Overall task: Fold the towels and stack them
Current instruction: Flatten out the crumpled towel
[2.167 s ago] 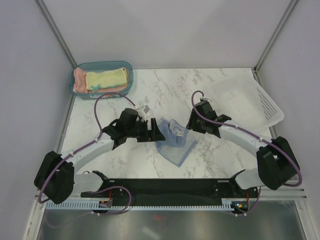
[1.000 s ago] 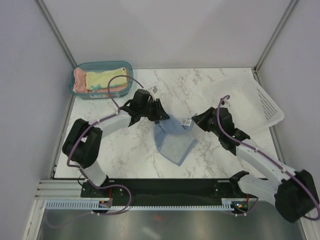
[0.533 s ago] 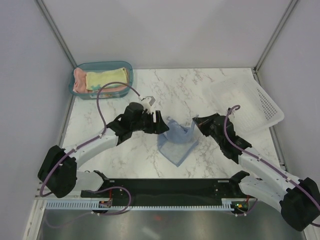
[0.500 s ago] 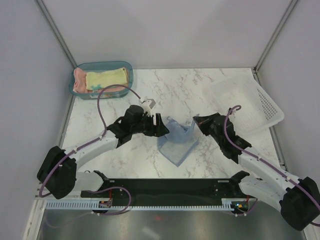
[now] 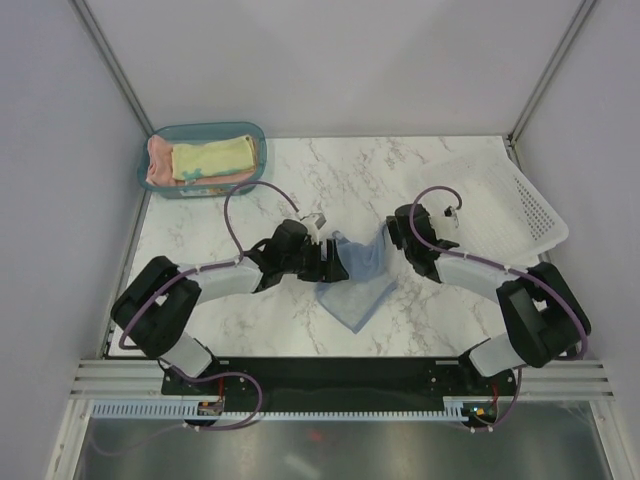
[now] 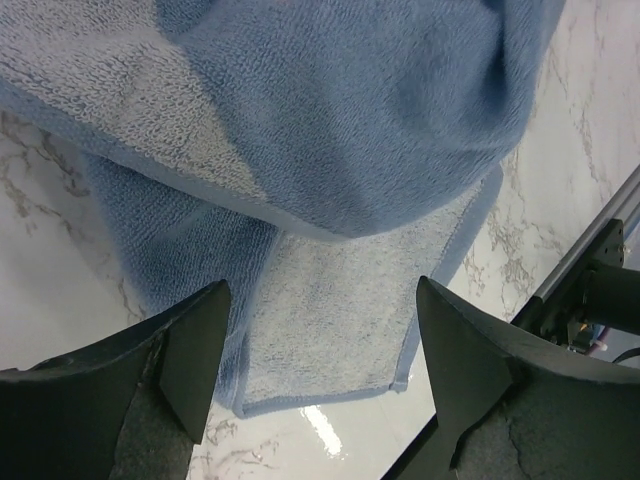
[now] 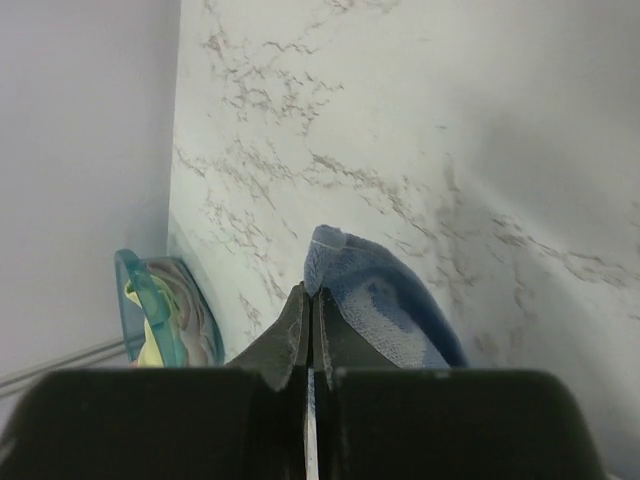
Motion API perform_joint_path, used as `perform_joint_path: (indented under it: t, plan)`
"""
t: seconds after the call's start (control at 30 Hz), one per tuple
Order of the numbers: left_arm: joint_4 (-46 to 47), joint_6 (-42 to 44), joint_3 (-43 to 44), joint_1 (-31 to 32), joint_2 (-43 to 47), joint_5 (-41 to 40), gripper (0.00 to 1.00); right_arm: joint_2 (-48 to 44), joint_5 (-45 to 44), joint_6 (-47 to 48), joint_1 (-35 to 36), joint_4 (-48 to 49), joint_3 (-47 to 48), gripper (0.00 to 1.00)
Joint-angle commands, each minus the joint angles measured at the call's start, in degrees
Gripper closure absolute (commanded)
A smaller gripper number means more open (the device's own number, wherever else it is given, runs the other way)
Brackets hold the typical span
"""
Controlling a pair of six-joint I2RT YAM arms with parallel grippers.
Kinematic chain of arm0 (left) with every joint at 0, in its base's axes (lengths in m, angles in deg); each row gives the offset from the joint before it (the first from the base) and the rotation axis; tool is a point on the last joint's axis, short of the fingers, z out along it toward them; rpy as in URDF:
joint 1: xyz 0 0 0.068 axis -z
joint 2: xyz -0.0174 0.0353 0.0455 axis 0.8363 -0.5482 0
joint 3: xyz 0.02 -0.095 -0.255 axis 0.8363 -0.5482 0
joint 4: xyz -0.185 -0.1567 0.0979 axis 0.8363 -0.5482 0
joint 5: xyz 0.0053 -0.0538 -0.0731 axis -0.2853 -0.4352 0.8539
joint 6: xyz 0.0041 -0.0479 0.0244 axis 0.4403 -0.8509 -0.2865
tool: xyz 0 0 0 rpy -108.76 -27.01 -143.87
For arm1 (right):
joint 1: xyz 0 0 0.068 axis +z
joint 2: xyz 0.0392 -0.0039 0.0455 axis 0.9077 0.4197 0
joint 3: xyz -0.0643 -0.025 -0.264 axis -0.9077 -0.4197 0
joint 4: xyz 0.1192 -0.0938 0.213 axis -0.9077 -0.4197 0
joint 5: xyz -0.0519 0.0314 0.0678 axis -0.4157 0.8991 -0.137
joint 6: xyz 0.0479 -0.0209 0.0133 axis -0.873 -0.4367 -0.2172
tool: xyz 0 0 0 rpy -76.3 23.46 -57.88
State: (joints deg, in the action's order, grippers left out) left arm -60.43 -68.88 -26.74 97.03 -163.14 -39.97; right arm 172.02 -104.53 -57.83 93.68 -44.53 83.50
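Note:
The light blue towel (image 5: 355,288) lies partly folded on the marble table, its near corner pointing at the arms. My right gripper (image 5: 388,240) is shut on its far right corner (image 7: 325,245) and holds that corner up off the table. My left gripper (image 5: 336,264) is open at the towel's left side; in the left wrist view its fingers (image 6: 190,345) stand wide apart over a flat towel edge (image 6: 330,320), with bunched cloth above. The salmon-pink towel (image 5: 157,160) and the pale yellow towel (image 5: 212,157) lie folded in the teal bin.
The teal bin (image 5: 205,128) stands at the far left corner and also shows in the right wrist view (image 7: 135,290). A white perforated basket (image 5: 500,200) sits at the far right. Grey walls close the table on three sides.
The left gripper has moved right and down onto the towel's left side and now stands open. The right arm has drawn back, its gripper still on the right corner. The towel's left corner has dropped.

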Motion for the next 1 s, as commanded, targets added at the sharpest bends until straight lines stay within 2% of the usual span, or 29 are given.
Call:
perform_joint_path:
  t: [0.0, 0.13, 0.23, 0.33, 0.53, 0.63, 0.73, 0.77, 0.87, 0.97]
  plan:
    - [7.8, -3.7, 1.8, 0.3, -3.3, 0.3, 0.18, 4.4, 0.0, 4.3, -1.6, -1.3, 8.8, 1.0]
    - [11.8, -6.5, 3.8, 0.6, -6.7, 2.0, 0.16, 6.8, 3.7, 6.1, -3.1, 0.4, 8.4, 1.0]
    - [9.4, -9.4, 7.2, 0.8, -10.3, -0.3, 0.16, 6.3, 5.2, 9.8, -3.4, 3.0, 7.3, 1.0]
    - [11.5, -10.6, 7.9, 2.3, -12.5, -2.4, 0.15, 5.3, 6.3, 13.9, -3.4, 2.5, 7.2, 1.0]
    - [12.9, -12.4, 10.2, 4.3, -13.4, -2.8, 0.15, -1.4, 6.9, 14.8, -3.4, 2.0, 2.2, 1.0]
    - [12.4, -12.7, 9.6, 4.4, -11.5, -3.9, 0.24, -4.9, 7.2, 17.6, -3.4, 0.0, 0.7, 1.0]
    - [9.2, -10.4, 9.9, 4.3, -7.4, -5.5, 0.41, -9.9, 8.0, 21.2, -3.4, -2.5, -0.5, 1.0]
    - [6.0, -9.7, 10.2, 4.3, -6.3, -6.0, 0.57, -12.4, 8.4, 24.3, -3.4, -3.4, -0.8, 1.0]
    - [-1.4, -7.9, 11.3, 4.0, -2.7, -7.6, 0.78, -16.5, 10.9, 29.2, -3.4, -5.4, -2.9, 1.0]
    - [-7.2, -7.8, 10.4, 3.6, 1.2, -8.3, 0.9, -21.5, 15.8, 30.7, -3.4, -9.4, -5.0, 1.0]
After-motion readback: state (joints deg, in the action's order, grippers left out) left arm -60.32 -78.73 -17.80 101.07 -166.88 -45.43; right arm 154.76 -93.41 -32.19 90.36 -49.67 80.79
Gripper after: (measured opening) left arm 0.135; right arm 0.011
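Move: The left hand, open, has the edge of the towel's folded-back top layer about 6 cm to its right, 2 cm ahead and 1 cm below its fingertips; the towel's flat part centres some 7 cm back, 4 cm right and 4 cm lower. The right hand already holds a towel corner. From it, the flat part lies about 16 cm back, 7 cm left and 8 cm below, the layer edge 9 cm back, 5 cm left and 4 cm below. Rightward by some 6 cm, dipping slightly and edging forward, the open left hand reaches the top layer's edge, shuts on it and pinches it, then lifts it about 4 cm while easing back left. The right hand, still shut on its corner, swings forward briefly, then draws back about 7 cm and rises some 5, turning nearly 20 degrees counter-clockwise with its left side dipping. ##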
